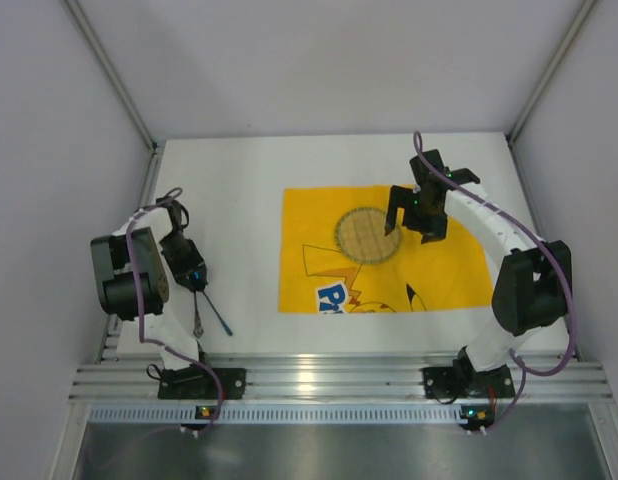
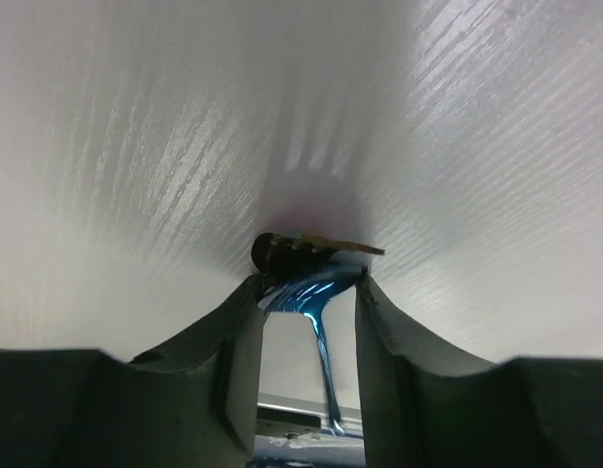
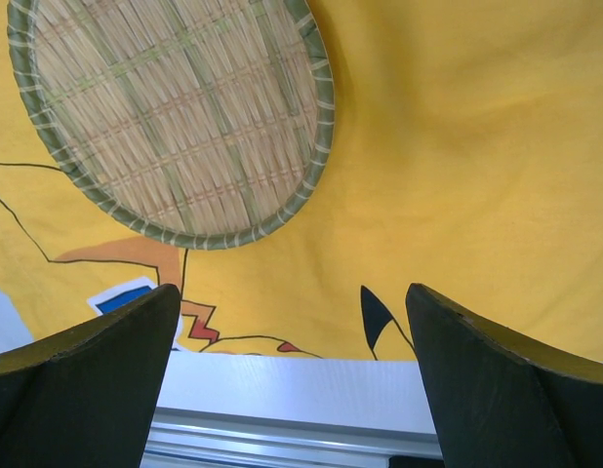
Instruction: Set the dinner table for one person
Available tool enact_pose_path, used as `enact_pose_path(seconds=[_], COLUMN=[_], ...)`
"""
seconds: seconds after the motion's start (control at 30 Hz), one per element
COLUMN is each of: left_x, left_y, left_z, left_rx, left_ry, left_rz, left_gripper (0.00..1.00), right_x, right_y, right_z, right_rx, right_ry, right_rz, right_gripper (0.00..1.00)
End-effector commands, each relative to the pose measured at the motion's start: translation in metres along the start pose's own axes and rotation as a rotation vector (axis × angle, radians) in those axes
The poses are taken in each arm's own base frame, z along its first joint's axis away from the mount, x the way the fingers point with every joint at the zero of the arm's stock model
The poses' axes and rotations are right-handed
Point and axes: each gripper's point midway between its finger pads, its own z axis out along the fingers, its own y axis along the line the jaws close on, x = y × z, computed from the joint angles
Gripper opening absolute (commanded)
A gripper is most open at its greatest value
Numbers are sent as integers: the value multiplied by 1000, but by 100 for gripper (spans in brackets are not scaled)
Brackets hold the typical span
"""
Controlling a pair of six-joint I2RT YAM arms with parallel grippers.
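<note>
My left gripper point(image 1: 196, 285) is down at the left of the white dinner table point(image 1: 239, 180). In the left wrist view its fingertips point(image 2: 251, 292) press both sides of the head of a shiny blue utensil point(image 2: 316, 283), whose handle runs back toward the rail. A dark brown utensil point(image 2: 282, 249) lies just beyond the blue head, touching it. From above, the blue handle point(image 1: 219, 320) slants out to the right of the dark utensil point(image 1: 197, 322). My right gripper point(image 1: 414, 228) hangs open and empty over a yellow cartoon placemat point(image 1: 439, 270), beside a round woven mat point(image 1: 367, 235).
The woven mat point(image 3: 175, 117) lies on the placemat point(image 3: 458, 175) toward its far side. A ribbed aluminium rail point(image 1: 329, 380) runs along the near edge by both arm bases. Grey walls close in the table on the left, right and far sides.
</note>
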Motion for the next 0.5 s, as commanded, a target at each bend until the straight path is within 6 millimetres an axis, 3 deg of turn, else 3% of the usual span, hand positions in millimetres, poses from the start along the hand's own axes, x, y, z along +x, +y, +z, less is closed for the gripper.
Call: enact_pose_path(seconds=[0.0,0.13,0.2,0.27,0.47], left_x=[-22,-47,-50,-62,-81], left_y=[-9,-24,-26,-30,-34], left_z=[39,30,25,14,-15], left_rx=[4,49,51,63,77], left_ry=[-32,-56,-43,-77,-142], left_rz=[-20,-31,-26,-21,5], left_gripper=[34,14,11,1,0], right_x=[-15,-19,-21,-23,-28], right_y=[6,8,9,10,14], right_z=[-9,-11,-12,-13,-17], right_rx=[-31,-33,-35,-36,-47], right_ry=[-56,-63,-67,-72,-84], right_rz=[-12,-15,-14,-14,-10], right_gripper=[100,99,99,99,99])
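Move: The blue spoon's bowl is already between the left fingers, close over the table. Its middle lies about 8 cm back and 5 cm right of that hand, some 1 cm lower. The fork lies just beside it, its middle about 7 cm back and 1 cm right of the hand; the woven tray is roughly 10 cm ahead and 46 cm right. From the idle right hand, the spoon lies some 50 cm left, 18 cm back and 12 cm below. The spoon is pinched at its bowl end as the left fingers go from about half open to nearly shut. They carry it forward about 5 cm, rising some 2 cm on the way, with the hand still pointing down and hardly turning. The fork ends beside the fingertips, on their left side; whether they still grip it can't be made out. ##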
